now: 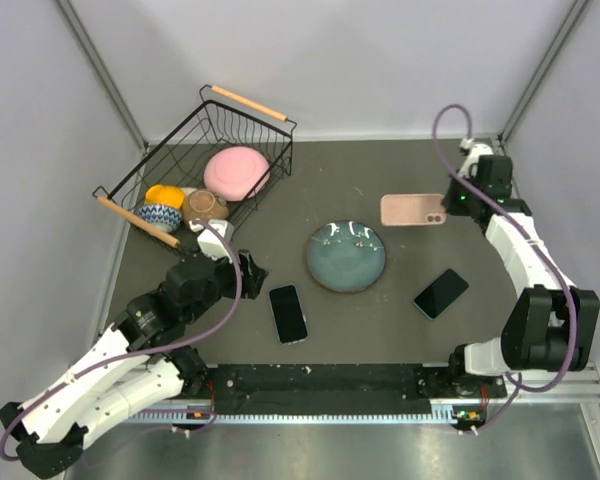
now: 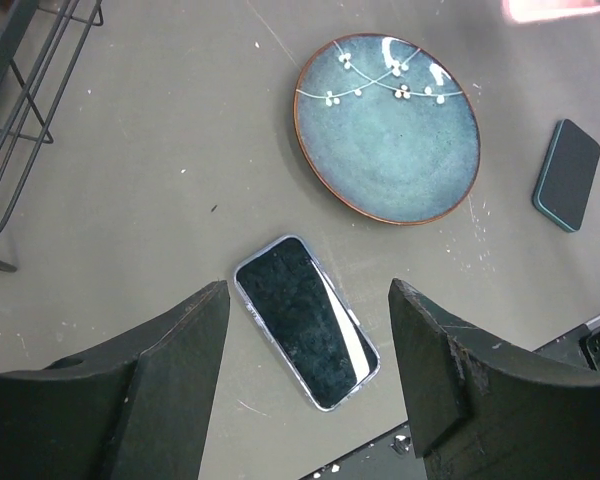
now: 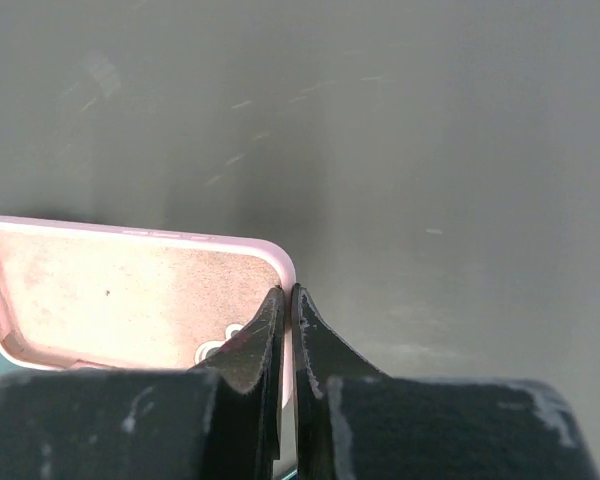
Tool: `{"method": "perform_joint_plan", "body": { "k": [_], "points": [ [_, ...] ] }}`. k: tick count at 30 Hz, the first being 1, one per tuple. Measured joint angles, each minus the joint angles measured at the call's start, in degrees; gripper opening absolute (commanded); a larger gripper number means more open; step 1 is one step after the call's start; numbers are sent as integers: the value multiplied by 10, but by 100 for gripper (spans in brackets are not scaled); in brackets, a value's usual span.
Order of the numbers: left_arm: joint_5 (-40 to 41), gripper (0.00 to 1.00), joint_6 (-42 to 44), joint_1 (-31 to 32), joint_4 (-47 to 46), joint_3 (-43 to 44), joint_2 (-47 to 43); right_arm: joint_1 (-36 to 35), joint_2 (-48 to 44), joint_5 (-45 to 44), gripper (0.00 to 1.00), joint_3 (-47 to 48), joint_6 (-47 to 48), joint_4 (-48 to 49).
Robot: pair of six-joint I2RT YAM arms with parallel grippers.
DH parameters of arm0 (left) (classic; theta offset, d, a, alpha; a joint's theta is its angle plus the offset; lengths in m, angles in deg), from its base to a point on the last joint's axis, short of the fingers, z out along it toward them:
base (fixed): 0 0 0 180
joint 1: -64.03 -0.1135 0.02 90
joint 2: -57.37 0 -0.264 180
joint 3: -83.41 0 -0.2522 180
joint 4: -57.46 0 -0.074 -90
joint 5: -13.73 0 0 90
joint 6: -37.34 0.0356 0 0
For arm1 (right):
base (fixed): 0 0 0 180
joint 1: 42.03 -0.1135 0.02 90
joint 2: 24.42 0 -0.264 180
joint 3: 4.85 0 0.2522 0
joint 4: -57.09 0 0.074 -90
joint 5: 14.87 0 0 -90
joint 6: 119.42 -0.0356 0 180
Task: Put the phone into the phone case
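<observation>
A black-screened phone point(image 1: 288, 313) with a pale rim lies flat on the table near the front. My left gripper point(image 1: 250, 272) hovers to the left of it, open; in the left wrist view the phone point(image 2: 305, 320) shows between the spread fingers point(image 2: 185, 340), untouched. The pink phone case point(image 1: 412, 210) is held in the air at the back right, hollow side up. My right gripper point(image 1: 448, 205) is shut on the case's side wall by the camera cut-out. In the right wrist view the fingertips of this gripper point(image 3: 288, 292) pinch the thin pink edge of the case point(image 3: 110, 290).
A blue-green plate point(image 1: 346, 257) sits mid-table between phone and case. A second dark phone with a teal edge point(image 1: 441, 293) lies right of the plate. A black wire basket point(image 1: 276, 165) at the back left holds a pink dish point(image 1: 237, 172) and small bowls.
</observation>
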Motion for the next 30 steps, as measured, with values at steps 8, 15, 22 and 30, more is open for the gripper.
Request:
{"method": "perform_joint_plan", "body": {
  "k": [8,15,22,30],
  "points": [
    [0,70,5,0,14,0,-20,-184,-85,176,0,-80,221,-13],
    [12,71,4,0,27,-6,-69,-321,-103,261,0,-114,380,-53],
    [36,71,2,0,45,-7,-91,-435,-92,250,0,-132,455,-88],
    [45,72,0,0,50,-7,-102,-478,-24,210,0,-148,467,-90]
  ]
}}
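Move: Hanging by one end from the right hand's shut fingers, the pink case is bound for the bare table in front of the plate, about 30 cm back, 25 cm left and 14 cm below that hand. The plate's middle lies 8 cm back and 27 cm left, the phone in the clear case 26 cm back and 45 cm left, the bare phone 20 cm back and 2 cm right, all some 13 cm down. From the left hand the same spot is about 8 cm back, 27 cm right and 19 cm below. Swinging the pinched pink case in a quick arc, the right hand goes about 26 cm left and 21 cm back, passing over the plate's near right part, while the wrist turns some 90 degrees counter-clockwise. Over the second half it also sinks roughly 9 cm towards the bare table, fingers kept shut on the case's end. The empty, open left hand eases a few centimetres left, and a little up and back. ##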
